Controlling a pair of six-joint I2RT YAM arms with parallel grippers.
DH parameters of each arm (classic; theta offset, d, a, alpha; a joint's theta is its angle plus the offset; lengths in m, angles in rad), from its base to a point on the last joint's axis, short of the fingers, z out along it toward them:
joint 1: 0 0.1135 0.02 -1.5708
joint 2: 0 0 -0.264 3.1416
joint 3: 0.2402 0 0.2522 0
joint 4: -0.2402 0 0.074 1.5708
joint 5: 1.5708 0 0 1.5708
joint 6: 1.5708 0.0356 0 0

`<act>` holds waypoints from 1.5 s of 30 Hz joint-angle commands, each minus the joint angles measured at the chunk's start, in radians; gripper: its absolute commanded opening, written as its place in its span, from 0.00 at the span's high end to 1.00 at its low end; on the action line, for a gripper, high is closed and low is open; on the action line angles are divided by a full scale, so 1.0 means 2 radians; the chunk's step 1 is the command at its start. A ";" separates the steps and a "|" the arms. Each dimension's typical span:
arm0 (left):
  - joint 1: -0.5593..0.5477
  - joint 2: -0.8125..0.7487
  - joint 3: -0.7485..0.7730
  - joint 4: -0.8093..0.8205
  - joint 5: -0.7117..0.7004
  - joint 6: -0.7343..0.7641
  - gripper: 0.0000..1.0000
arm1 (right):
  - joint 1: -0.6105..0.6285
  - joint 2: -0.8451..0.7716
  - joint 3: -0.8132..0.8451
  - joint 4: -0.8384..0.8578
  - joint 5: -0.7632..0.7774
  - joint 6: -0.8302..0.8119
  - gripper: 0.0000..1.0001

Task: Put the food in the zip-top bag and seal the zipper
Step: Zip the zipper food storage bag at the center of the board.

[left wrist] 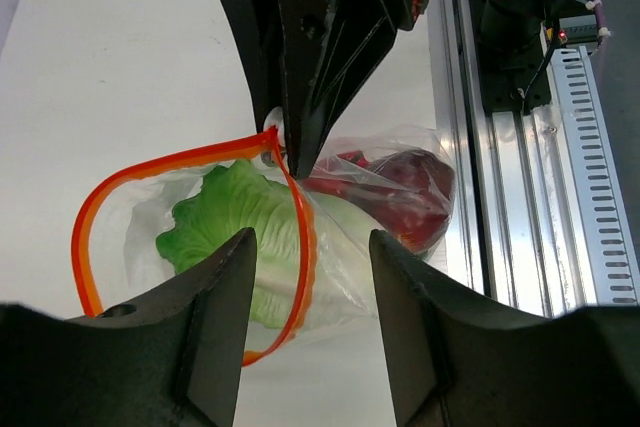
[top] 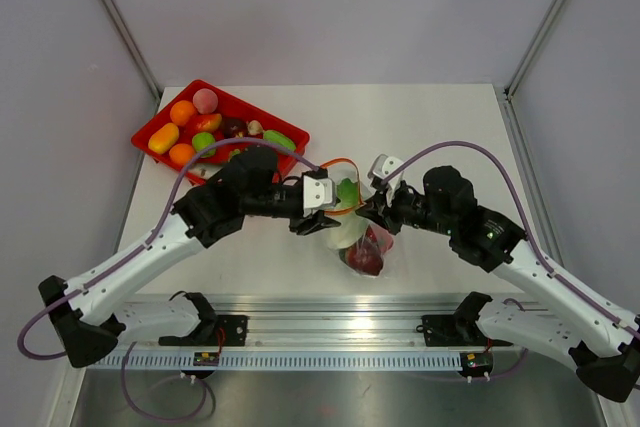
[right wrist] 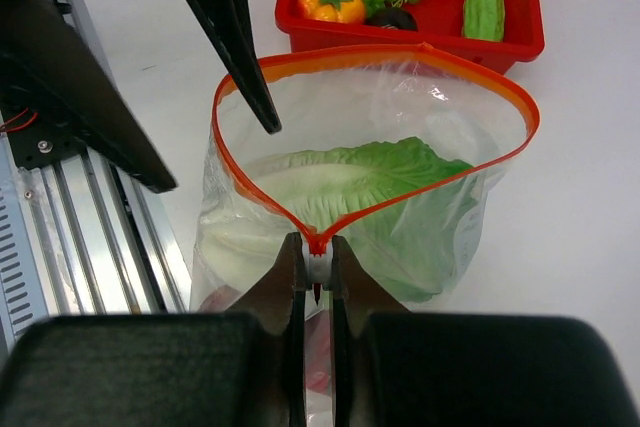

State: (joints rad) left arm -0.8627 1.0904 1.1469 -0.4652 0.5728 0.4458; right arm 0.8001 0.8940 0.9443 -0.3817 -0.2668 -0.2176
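Observation:
The zip-top bag [top: 362, 239] lies mid-table with its mouth held open as a loop. Inside are the green-white cabbage [right wrist: 350, 182] and dark red food [left wrist: 410, 192]. My right gripper [right wrist: 318, 252] is shut on the near end of the orange-red zipper [right wrist: 400, 52], where a small white slider sits. My left gripper [left wrist: 310, 242] is open, and the zipper [left wrist: 170, 162] and the bag's edge pass between its fingers without being clamped. In the top view the two grippers face each other across the bag's mouth, left [top: 325, 209] and right [top: 366, 207]. More food [top: 182, 112] lies in the tray.
The red tray [top: 258, 105] stands at the back left with several toy fruits and vegetables, also seen in the right wrist view [right wrist: 440, 42]. An aluminium rail [top: 330, 332] runs along the near edge, close to the bag's bottom.

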 commanded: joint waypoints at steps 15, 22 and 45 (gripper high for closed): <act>-0.004 0.029 -0.002 0.130 -0.142 -0.278 1.00 | 0.000 -0.073 -0.020 0.058 0.089 0.072 0.47; -0.004 0.009 -0.027 0.166 -0.168 -0.303 1.00 | -0.001 -0.080 -0.042 0.062 0.094 0.124 0.44; -0.004 0.010 -0.029 0.148 -0.146 -0.284 1.00 | -0.143 0.034 -0.041 0.149 -0.156 0.139 0.35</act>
State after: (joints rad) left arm -0.8688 1.1400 1.0767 -0.2382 0.2718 -0.1349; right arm 0.5194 0.9382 0.8307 -0.1619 -0.4416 0.0483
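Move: The near strand of the bag's orange zipper rim runs between the left gripper's half-open fingers, about 1 cm to its right and 2 cm below. The white slider, still pinched by the right fingers, is roughly 3 cm ahead and 5 cm to the left hand's right. The lettuce lies some 8 cm below the left hand, 2 cm ahead and 2 cm right. From the right hand, that strand is about 4 cm left and 3 cm back. Lower the left gripper about 2 cm and pinch the near zipper strand beside the slider, then carry it some 4.5 cm forward, turning about 25 degrees counter-clockwise while rolling, and hold. Meanwhile open the right fingers, let go of the slider, lift and draw right about 3 cm, sink again, then reach some 5 cm forward, staying open beside the slider. ##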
